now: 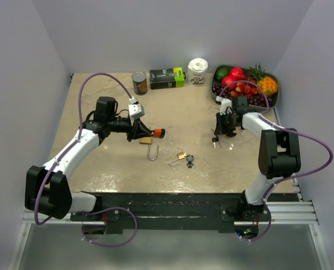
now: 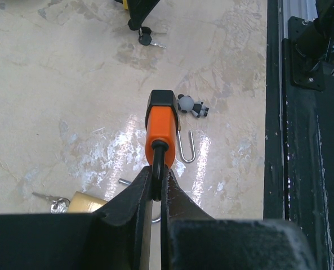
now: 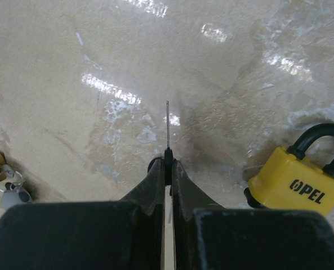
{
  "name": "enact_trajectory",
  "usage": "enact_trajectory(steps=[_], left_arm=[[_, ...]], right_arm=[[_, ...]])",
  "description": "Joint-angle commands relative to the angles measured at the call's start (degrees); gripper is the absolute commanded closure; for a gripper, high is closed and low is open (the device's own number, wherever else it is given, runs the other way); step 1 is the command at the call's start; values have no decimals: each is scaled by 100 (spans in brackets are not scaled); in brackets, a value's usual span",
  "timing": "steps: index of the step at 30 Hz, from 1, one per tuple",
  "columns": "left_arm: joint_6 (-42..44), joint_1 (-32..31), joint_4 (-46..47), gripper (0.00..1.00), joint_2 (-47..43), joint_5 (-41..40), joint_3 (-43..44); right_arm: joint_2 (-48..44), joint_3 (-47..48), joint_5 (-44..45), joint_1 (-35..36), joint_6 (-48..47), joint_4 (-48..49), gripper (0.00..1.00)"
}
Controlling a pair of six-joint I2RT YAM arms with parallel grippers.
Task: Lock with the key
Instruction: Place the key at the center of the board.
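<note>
My left gripper (image 2: 157,180) is shut on the black shackle of an orange padlock (image 2: 160,126), holding it well above the table, left of centre in the top view (image 1: 157,133). My right gripper (image 3: 168,163) is shut on the black head of a key (image 3: 167,121), whose thin blade points away from me, edge-on, low over the table. A yellow padlock (image 3: 296,183) with a black shackle lies just right of the right fingers. More keys (image 1: 214,139) hang below the right gripper (image 1: 223,130).
A brass padlock (image 2: 85,201) lies under the left gripper, with a loose steel shackle (image 2: 186,147) and a panda keychain (image 2: 192,107) nearby. A small brass padlock (image 1: 181,156) sits mid-table. At the back stand a can (image 1: 139,82), green box (image 1: 167,77), white roll (image 1: 197,71) and fruit tray (image 1: 275,99).
</note>
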Motion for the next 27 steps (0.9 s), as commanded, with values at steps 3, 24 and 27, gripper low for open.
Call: enact_trajectory(steps=[3, 24, 27], left_arm=[[37, 32, 284, 100, -172, 114, -7], [-164, 6, 337, 100, 21, 44, 10], [-585, -3, 556, 100, 127, 113, 63]], right_arm=[[281, 587, 166, -118, 5, 193, 100], [-112, 711, -176, -118, -285, 499, 43], [-638, 632, -800, -39, -285, 754, 32]])
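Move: The laying-down spot for the black keys that the right hand holds low is about 4 cm ahead of it, 1 cm right and 3 cm below. The yellow padlock lies some 6 cm right of the hand and 2 cm ahead; the grey figure is roughly 11 cm back and 11 cm left, both near table level. From the left hand, that spot is around 27 cm right, 10 cm ahead and 18 cm below. The right hand carries the keys about 4 cm forward, opens to let go, then rises 2 cm over them. ##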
